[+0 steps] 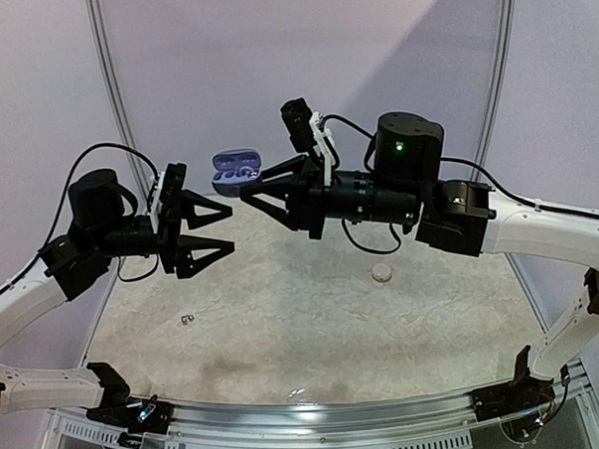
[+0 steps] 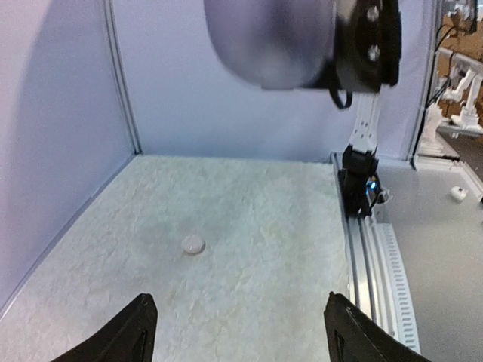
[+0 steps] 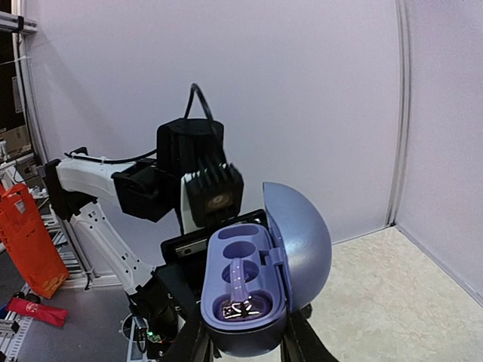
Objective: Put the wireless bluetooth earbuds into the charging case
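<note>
My right gripper (image 3: 243, 345) is shut on the purple charging case (image 3: 249, 302) and holds it in the air with the lid (image 3: 302, 237) swung open. A dark, shiny earbud (image 3: 243, 308) lies in the case's lower socket; the upper socket (image 3: 240, 249) is empty. From above, the case (image 1: 236, 171) hangs at the back centre, just past the right gripper (image 1: 248, 184). My left gripper (image 1: 228, 229) stands open and empty just left of it, off the mat. A whitish round disc and a dark grey earbud (image 1: 187, 319) lie on the mat.
The fuzzy white mat (image 1: 304, 324) covers the table, with pale walls behind and at the sides. In the left wrist view the whitish round disc lies ahead of the open left gripper (image 2: 240, 324). A metal rail (image 2: 370, 256) runs along the mat's edge.
</note>
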Robot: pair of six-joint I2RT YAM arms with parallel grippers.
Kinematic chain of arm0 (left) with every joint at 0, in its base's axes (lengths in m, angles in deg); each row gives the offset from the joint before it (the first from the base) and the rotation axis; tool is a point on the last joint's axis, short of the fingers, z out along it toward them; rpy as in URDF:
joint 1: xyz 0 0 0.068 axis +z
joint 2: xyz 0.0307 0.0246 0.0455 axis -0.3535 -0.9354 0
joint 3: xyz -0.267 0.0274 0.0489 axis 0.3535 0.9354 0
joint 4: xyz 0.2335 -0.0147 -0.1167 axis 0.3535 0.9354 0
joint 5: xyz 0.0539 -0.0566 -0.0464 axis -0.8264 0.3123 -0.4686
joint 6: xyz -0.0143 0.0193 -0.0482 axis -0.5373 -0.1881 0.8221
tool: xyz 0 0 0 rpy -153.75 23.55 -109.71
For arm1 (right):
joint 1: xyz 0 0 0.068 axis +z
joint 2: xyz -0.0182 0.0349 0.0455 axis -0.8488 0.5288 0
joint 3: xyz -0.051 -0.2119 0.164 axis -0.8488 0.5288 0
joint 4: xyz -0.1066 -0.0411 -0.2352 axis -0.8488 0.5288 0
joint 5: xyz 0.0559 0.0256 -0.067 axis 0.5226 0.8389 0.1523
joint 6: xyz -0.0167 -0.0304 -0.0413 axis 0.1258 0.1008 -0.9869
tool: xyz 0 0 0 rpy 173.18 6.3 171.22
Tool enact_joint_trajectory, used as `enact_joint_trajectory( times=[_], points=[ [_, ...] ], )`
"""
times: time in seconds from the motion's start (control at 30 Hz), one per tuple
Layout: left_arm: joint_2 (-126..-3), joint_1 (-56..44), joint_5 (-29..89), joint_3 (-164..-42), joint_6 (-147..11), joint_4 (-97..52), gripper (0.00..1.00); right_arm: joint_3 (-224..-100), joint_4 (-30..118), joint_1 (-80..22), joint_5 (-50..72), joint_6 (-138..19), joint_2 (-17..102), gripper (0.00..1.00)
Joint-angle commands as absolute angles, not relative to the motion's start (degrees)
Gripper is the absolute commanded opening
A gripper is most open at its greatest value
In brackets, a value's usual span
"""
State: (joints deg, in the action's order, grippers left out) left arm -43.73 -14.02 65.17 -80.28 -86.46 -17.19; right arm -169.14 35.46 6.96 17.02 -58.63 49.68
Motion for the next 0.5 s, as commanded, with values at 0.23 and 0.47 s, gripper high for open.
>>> enact_joint_trajectory(
  times=[0.23, 0.47],
  points=[
    [-56.6, -8.0, 50.3, -97.2, -107.1, 35.6, 0.80, -160.7, 33.1, 2.5, 13.0, -64.9, 41.0, 0.00],
    [-78.6, 7.5, 35.9, -108.0, -103.2, 51.7, 0.65, -159.8, 35.6, 2.2, 12.0, -69.7, 40.7, 0.00]
  ],
)
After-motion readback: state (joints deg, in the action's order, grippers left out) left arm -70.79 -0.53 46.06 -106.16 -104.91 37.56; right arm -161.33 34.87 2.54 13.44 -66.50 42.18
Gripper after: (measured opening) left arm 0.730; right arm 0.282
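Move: The pair of earbuds still on the table lies about 18 cm to the left hand's left, some 5 cm farther out and roughly 33 cm below. The purple charging case is already in the right fingers, its middle about 2 cm left of that hand; from the empty left hand it sits some 10 cm higher, 3 cm to the right and 2 cm ahead. From the right hand the earbuds are roughly 22 cm left, 6 cm ahead and 42 cm below. The left hand, fingers still wide open, drops away from the purple case towards the earbuds on the table, about 14 cm down and speeding up, while swinging some 9 cm forward and 9 cm left and turning its fingers from pointing right to steeply down. The right hand keeps its hold on the case and carries it about 5 cm right and 3 cm forward, turning slightly clockwise and easing to a stop. ##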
